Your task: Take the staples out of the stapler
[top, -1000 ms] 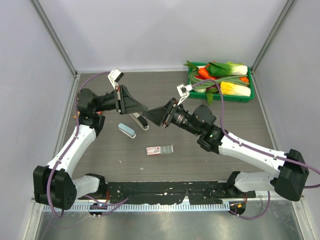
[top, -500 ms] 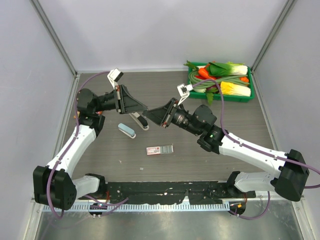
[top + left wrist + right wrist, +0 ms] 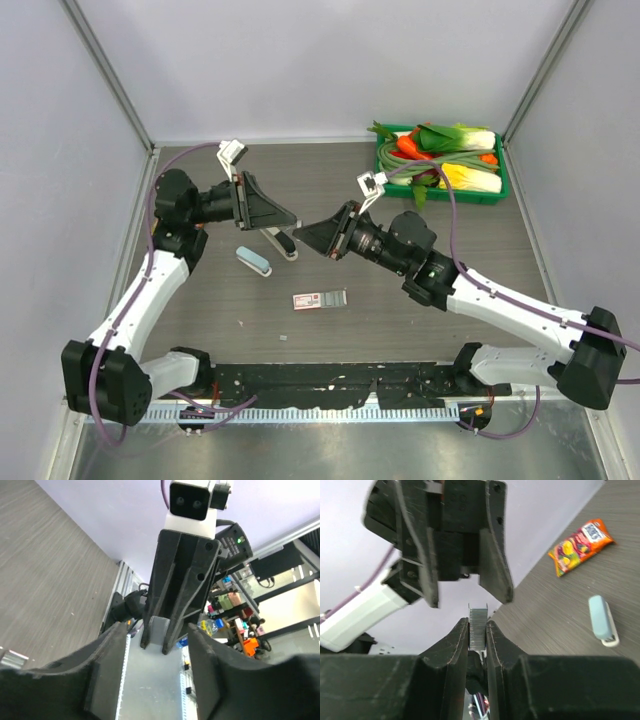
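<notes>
The stapler (image 3: 254,261), pale blue and shut, lies flat on the table left of centre; it also shows in the right wrist view (image 3: 603,620). My right gripper (image 3: 305,232) (image 3: 476,626) is shut on a short strip of silvery staples (image 3: 477,615), held in the air above the table. My left gripper (image 3: 288,218) (image 3: 156,640) is open and empty, facing the right gripper tip to tip with a small gap. In the left wrist view the staples (image 3: 161,630) show as a grey strip between the right gripper's fingers (image 3: 176,630).
A small pink-and-white box (image 3: 320,299) lies on the table in front of the grippers. A narrow white-and-dark piece (image 3: 281,243) lies beside the stapler. A green tray (image 3: 497,190) of toy vegetables stands at the back right. An orange snack packet (image 3: 581,540) lies on the table.
The right gripper has drawn back slightly to the right with the staples. The left arm has shifted a little. Stapler and box have not moved.
</notes>
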Controlling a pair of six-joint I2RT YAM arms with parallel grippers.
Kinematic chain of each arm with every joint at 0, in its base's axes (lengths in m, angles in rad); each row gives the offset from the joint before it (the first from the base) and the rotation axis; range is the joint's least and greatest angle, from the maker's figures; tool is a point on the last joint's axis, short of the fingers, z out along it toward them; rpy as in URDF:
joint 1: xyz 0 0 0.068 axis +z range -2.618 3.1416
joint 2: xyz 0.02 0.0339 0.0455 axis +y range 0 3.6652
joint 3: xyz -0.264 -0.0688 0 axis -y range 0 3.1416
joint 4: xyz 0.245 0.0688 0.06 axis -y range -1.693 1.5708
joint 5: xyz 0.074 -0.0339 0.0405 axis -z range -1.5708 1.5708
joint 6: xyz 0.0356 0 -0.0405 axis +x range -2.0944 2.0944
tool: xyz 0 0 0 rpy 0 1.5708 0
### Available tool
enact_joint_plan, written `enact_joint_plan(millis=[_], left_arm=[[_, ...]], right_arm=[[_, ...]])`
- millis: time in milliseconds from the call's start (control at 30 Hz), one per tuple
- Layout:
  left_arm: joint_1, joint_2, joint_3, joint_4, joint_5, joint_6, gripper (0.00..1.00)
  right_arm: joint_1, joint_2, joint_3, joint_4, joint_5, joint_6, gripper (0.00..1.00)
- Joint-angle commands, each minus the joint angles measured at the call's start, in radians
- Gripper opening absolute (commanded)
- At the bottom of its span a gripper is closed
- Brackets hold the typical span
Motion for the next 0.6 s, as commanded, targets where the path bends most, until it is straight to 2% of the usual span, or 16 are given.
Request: enact_joint_plan(millis=[0,33,100,133,200,300,400,567], left_arm=[[-0.001,-0.056,0.127,-0.430,-0.050,0.385,0.61],[-0.003,-0.053,0.168,-0.575,-0.062,0.498,0.63],[-0.003,-0.031,0.210,-0.710,-0.120,0.596,0.67],[-0.003,-0.019,0.257,-0.835,-0.140,0.649,0.69],[-0.001,0.033,0.297,-0.949,-0.174,0.776,0.72],[-0.003,0.120,0.399,-1.251,-0.273,0.974,0.73],[-0.001,0.191,0.419,-1.394,-0.358,1.116,0.72],[-0.003,0.178,0.345,-1.427,-0.484,1.209,0.71]], right_arm=[[-0.002,-0.035,0.014,-0.214,0.062,-0.070,0.17],[-0.002,-0.034,0.011,-0.249,0.074,-0.076,0.16],[-0.002,-0.021,-0.007,-0.337,0.127,-0.093,0.16],[-0.001,-0.014,-0.015,-0.366,0.137,-0.095,0.16],[0.013,0.015,-0.027,-0.462,0.242,-0.104,0.15],[0.067,0.109,0.000,-0.587,0.398,-0.115,0.14],[0.108,0.232,0.046,-0.693,0.493,-0.092,0.10],[0.174,0.337,0.082,-0.747,0.587,-0.052,0.08]])
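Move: The right hand holds the staple strip. The staple box lies some 33 cm below this hand, about 4 cm ahead and 3 cm to its right; a loose staple piece is on the table roughly 3 cm back and 5 cm left of the hand. The open left hand is bound for the black stapler, about 19 cm ahead, 6 cm left and 33 cm below it, with the blue stapler some 14 cm ahead and 12 cm left of that hand. Keeping its pinch on the staple strip, the right hand drops fast, some 26 cm, towards the staple box, drifting slightly right while its fingers swing from nearly level to pointing steeply down. The empty left hand parts from it, sinking about 12 cm and going 5 cm forward towards the black stapler, tipping its fingers down some 35 degrees and opening wider. ##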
